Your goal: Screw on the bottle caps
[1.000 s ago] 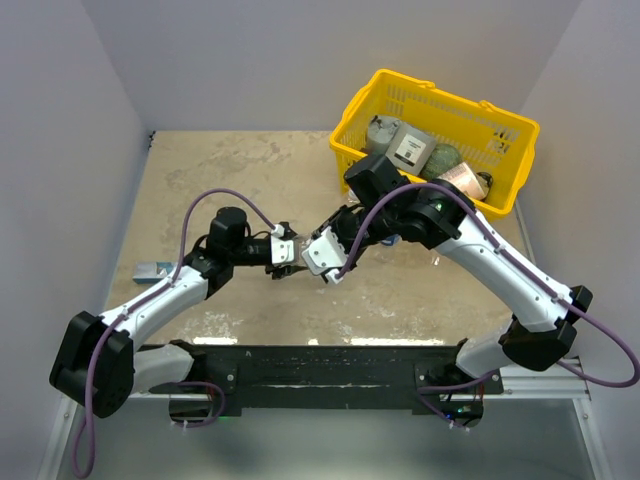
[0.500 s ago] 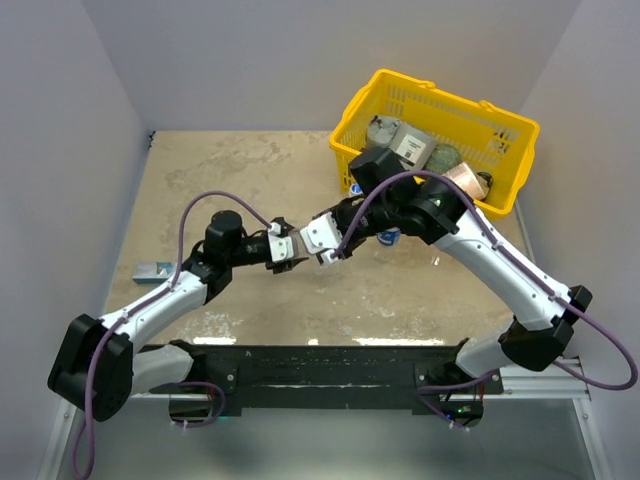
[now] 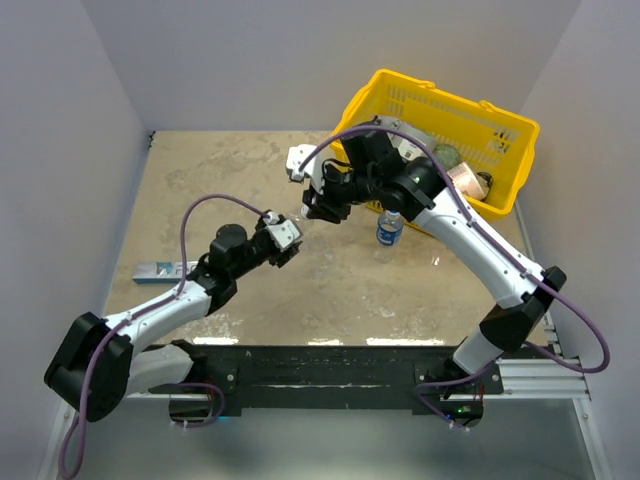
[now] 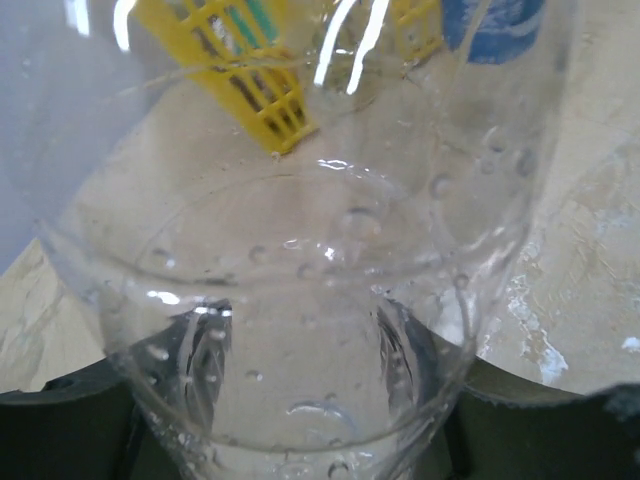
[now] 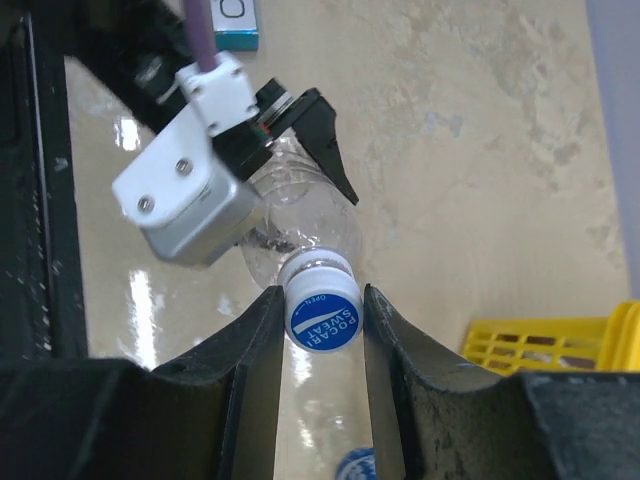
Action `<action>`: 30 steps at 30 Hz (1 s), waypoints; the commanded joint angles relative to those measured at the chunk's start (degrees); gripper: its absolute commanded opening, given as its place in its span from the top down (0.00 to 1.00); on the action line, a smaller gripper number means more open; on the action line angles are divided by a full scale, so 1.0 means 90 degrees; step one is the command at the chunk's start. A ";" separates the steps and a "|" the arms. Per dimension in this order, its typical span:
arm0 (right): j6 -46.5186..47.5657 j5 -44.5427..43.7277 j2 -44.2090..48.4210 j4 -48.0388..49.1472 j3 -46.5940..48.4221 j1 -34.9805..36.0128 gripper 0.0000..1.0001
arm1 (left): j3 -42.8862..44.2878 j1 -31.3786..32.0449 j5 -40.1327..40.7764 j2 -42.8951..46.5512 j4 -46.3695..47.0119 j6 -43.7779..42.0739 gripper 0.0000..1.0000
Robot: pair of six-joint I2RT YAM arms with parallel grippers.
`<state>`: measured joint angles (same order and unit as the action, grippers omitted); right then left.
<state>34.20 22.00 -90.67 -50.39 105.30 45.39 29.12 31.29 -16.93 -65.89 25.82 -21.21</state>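
My left gripper is shut on an unlabelled clear bottle, which points up and right toward the right arm. In the left wrist view that bottle fills the frame, and my dark fingers show through its wall on both sides. My right gripper is shut on a blue and white bottle cap sitting on the bottle's neck. From above, the right gripper meets the left one near the table's middle. A second bottle with a dark blue label stands upright to their right.
A yellow basket holding cans and jars sits at the back right, close behind the right arm. A flat blue and white packet lies at the left edge of the table. White walls close in three sides.
The right arm swung back toward the basket and turned its wrist, uncovering the labelled bottle. The left gripper tipped its bottle upward to follow. Both grips held.
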 commanded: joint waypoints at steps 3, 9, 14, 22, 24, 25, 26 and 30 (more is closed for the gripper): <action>-0.2402 0.0171 -0.0619 -0.0768 0.0235 0.0025 1.00 | -0.0003 0.0654 0.2094 0.0163 0.2002 0.0316 1.00; -0.2706 0.0612 -0.0755 -0.0866 0.0234 0.0025 1.00 | -0.0374 0.0733 0.2135 0.0065 0.2804 0.0238 1.00; -0.2832 0.0583 -0.0872 -0.0875 0.0361 0.0025 1.00 | -0.0599 0.0733 0.2135 0.0055 0.2903 0.0579 1.00; -0.2707 0.0153 -0.0843 -0.1138 0.0955 0.0025 0.38 | -0.1028 0.0732 0.2155 0.0065 0.2697 0.1301 1.00; -0.2327 0.0367 -0.0940 -0.1382 0.1647 0.0025 0.04 | -0.1126 0.0723 0.1941 0.0036 0.2619 0.1409 1.00; -0.2161 0.0465 -0.0979 -0.1654 0.1911 0.0025 0.01 | -0.1223 0.0713 0.1911 0.0026 0.2600 0.1584 1.00; -0.1995 0.0601 -0.0980 -0.1782 0.2339 0.0025 0.01 | -0.1263 0.0713 0.1717 0.0026 0.2590 0.1614 1.00; -0.1166 0.0642 -0.0941 -0.2612 0.2656 0.0016 0.01 | -0.1439 0.0694 0.1267 0.0026 0.2648 0.1722 1.00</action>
<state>15.46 25.17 -101.60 -64.62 124.51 45.45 17.72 37.85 -1.19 -66.37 44.69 -9.23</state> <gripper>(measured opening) 0.986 0.646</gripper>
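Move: The cap already sits on the bottle's neck, right between the right hand's closed fingertips. The left hand grips that clear bottle low down, so from this hand the cap is roughly 14 cm up, 4 cm to the right and a couple of centimetres nearer the base. From the right hand, the blue-label bottle stands about 11 cm ahead, 16 cm right and 20 cm lower; the yellow basket's middle is some 35 cm ahead, 27 cm right and 22 cm lower. With the cap still pinched, the right hand twists it clockwise while tipping down, some 25 degrees in all, as the left hand keeps its grip on the bottle and turns about 10 degrees counter-clockwise, both hands sinking together by about 3 cm. The right fingers then spread wide to let go of the cap, and that hand lifts some 4 cm off and draws slightly back, while the left comes up a little, rolls its left side down about 10 degrees and keeps holding the bottle. ##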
